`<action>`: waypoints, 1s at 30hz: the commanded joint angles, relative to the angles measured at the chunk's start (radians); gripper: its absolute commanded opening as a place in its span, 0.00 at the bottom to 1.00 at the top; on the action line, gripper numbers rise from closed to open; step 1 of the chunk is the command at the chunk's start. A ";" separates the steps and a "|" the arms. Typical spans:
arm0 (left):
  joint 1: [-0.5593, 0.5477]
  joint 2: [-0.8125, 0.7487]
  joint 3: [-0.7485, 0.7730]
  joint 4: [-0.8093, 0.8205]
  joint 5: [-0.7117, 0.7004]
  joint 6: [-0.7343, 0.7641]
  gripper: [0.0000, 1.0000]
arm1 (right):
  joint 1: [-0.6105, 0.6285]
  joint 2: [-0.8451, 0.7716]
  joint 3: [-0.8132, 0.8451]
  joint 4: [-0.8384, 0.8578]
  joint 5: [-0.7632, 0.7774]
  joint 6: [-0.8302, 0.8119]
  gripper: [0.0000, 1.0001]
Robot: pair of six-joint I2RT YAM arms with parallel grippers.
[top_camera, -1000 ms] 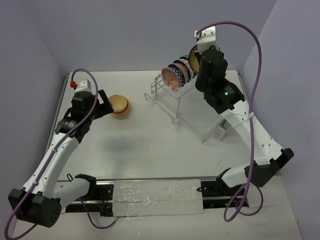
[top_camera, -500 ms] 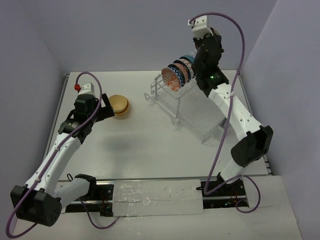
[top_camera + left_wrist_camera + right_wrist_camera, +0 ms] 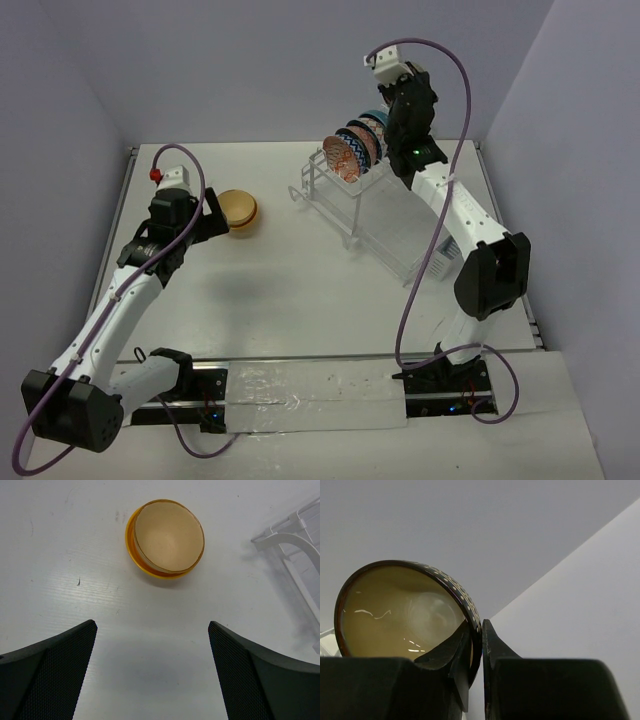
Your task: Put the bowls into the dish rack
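A tan bowl stacked in an orange-yellow bowl (image 3: 238, 210) sits on the table at the left. My left gripper (image 3: 207, 217) hovers just short of it, open and empty (image 3: 151, 626). The white wire dish rack (image 3: 392, 222) stands at the back right. A reddish-pink bowl (image 3: 340, 155), a blue-zigzag bowl (image 3: 358, 143) and others stand on edge in its slots. My right gripper (image 3: 397, 100) is raised over the rack's far end. It is shut (image 3: 481, 630) on the rim of a dark dotted bowl with a cream inside (image 3: 405, 610).
The rack's near corner and its clear tray (image 3: 295, 545) show at the right edge of the left wrist view. A purple cable (image 3: 450, 150) loops above the right arm. The walls stand close behind the rack and along the right.
My right arm has dipped a little and swung toward the back wall with its bowl, over the rack's far end. My left gripper is still just short of the orange-yellow bowl.
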 commanded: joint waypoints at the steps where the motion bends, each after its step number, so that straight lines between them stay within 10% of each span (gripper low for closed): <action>1: 0.005 0.002 0.008 0.033 -0.005 0.019 0.99 | -0.002 -0.006 -0.017 0.174 -0.034 -0.059 0.00; 30: 0.006 0.000 0.008 0.039 0.008 0.022 0.98 | 0.007 0.000 -0.201 0.276 -0.002 -0.120 0.00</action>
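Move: The right hand has the brown bowl pinched by its rim, high over the rack's upper tier. The free slot past the teal bowl lies about 12 cm below and 4 cm to the left, roughly level with the hand in reach. The teal bowl is some 7 cm left and 2 cm back, and the front coral bowl about 13 cm left and 9 cm back, both also about 12 cm lower. From the idle left hand the slot is roughly 40 cm right, 19 cm ahead and 10 cm higher. The right arm lowers the brown bowl by about 7.5 cm towards the free slot beyond the teal bowl, easing a little over 1 cm forward in the first half and then going almost straight down. As it sinks, the wrist rolls some 10 degrees so that the hand's left side dips and the fingertips tip slightly down, while the fingers keep their pinch on the rim. ##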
